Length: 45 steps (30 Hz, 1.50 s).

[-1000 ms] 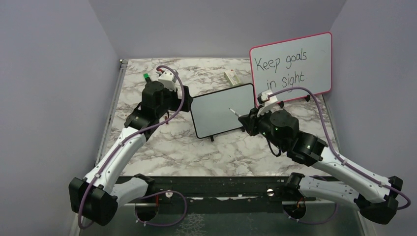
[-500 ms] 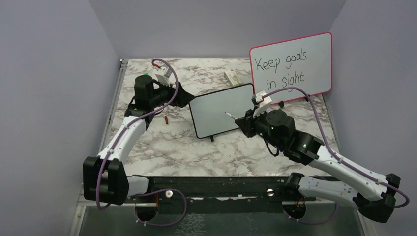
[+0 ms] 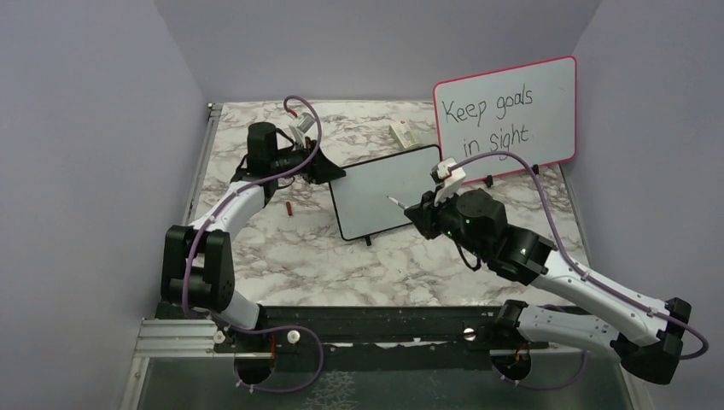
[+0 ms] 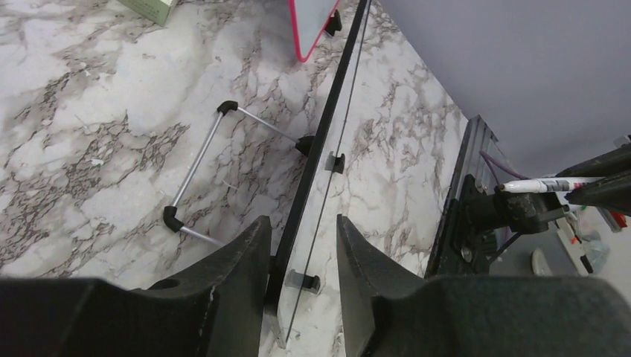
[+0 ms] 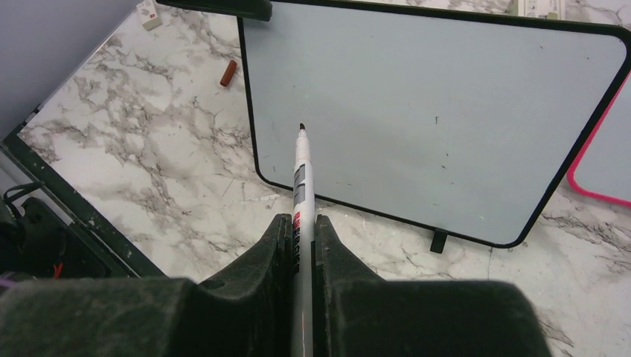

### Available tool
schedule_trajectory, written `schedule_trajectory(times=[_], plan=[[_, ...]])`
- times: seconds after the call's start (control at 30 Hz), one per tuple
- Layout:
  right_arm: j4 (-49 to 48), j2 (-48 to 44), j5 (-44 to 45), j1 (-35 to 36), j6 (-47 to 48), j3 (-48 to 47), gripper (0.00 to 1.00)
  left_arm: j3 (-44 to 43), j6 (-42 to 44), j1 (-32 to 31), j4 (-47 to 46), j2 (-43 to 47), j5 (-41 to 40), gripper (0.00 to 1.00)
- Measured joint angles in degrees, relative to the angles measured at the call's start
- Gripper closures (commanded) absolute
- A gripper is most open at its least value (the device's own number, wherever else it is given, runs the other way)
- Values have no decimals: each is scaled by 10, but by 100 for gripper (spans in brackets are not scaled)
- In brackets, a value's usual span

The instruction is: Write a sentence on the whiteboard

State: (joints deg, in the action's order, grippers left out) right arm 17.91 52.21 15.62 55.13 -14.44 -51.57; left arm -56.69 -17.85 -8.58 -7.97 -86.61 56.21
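Note:
The whiteboard point(image 3: 384, 192), black-framed and tilted on small feet, stands mid-table; its face point(image 5: 431, 111) is blank and no sentence shows. My left gripper point(image 3: 335, 173) is at its upper-left corner. In the left wrist view the jaws point(image 4: 301, 223) straddle the board's edge point(image 4: 327, 141), narrowed, with a gap still showing on the right finger's side. My right gripper point(image 3: 418, 209) is shut on a white marker point(image 5: 300, 178), whose dark tip points at the board's lower-left area. I cannot tell whether the tip touches.
A larger pink-framed board point(image 3: 505, 111) with black writing leans at the back right. A small white-green box point(image 3: 401, 132) lies behind the whiteboard. A small red-brown cap point(image 3: 289, 208) lies left of it. A wire stand point(image 4: 197, 160) props the whiteboard's back.
My left arm swung in from the left to the whiteboard's corner and its jaws narrowed around the edge. The right gripper with the marker shifted slightly left.

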Motion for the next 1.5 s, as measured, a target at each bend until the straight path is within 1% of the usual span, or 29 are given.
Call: schedule_trajectory(times=[0.23, 0.37, 0.5, 0.53, 0.57, 0.83, 1.07, 1.23, 1.5], plan=[[-7, 16, -1, 0, 6, 0, 99, -6, -4, 0, -28, -33, 43, 84], [-11, 21, -1, 0, 10, 0, 100, -8, -4, 0, -38, -53, 66, 84], [-15, 22, -3, 0, 13, 0, 99, -8, -3, 0, -43, -55, 80, 84], [-16, 22, -4, 0, 15, 0, 99, -8, -3, 0, -44, -55, 82, 94], [-15, 22, -5, 0, 16, 0, 100, -7, 0, 0, -45, -54, 85, 100], [-13, 31, -16, 0, 21, -2, 99, 42, 27, -2, -54, -6, 91, 100], [3, 61, -17, 1, 18, -18, 99, 80, 36, -6, -41, 50, 56, 100], [15, 80, -8, 15, 14, -43, 99, 79, 40, -7, -26, 53, 48, 100], [19, 118, 56, 58, 7, -75, 99, 62, 48, -7, -5, 40, 47, 100]])
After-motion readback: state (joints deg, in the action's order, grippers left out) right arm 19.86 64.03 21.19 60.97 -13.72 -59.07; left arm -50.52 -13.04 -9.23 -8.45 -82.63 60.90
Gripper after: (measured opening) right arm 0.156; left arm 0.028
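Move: The whiteboard's top edge, by its upper-left corner, lies between the left fingers, only about 2 cm below them; the red cap lies roughly 12 cm to their left and 5 cm back, on the table. From the right hand, pen already held, that same edge is some 13 cm ahead, 16 cm left and 6 cm lower, with the whiteboard's middle about 9 cm ahead, 6 cm left and 13 cm below. The left hand pinches the top edge and drags it back about 4 cm while the pen hand drifts 4 cm left. ##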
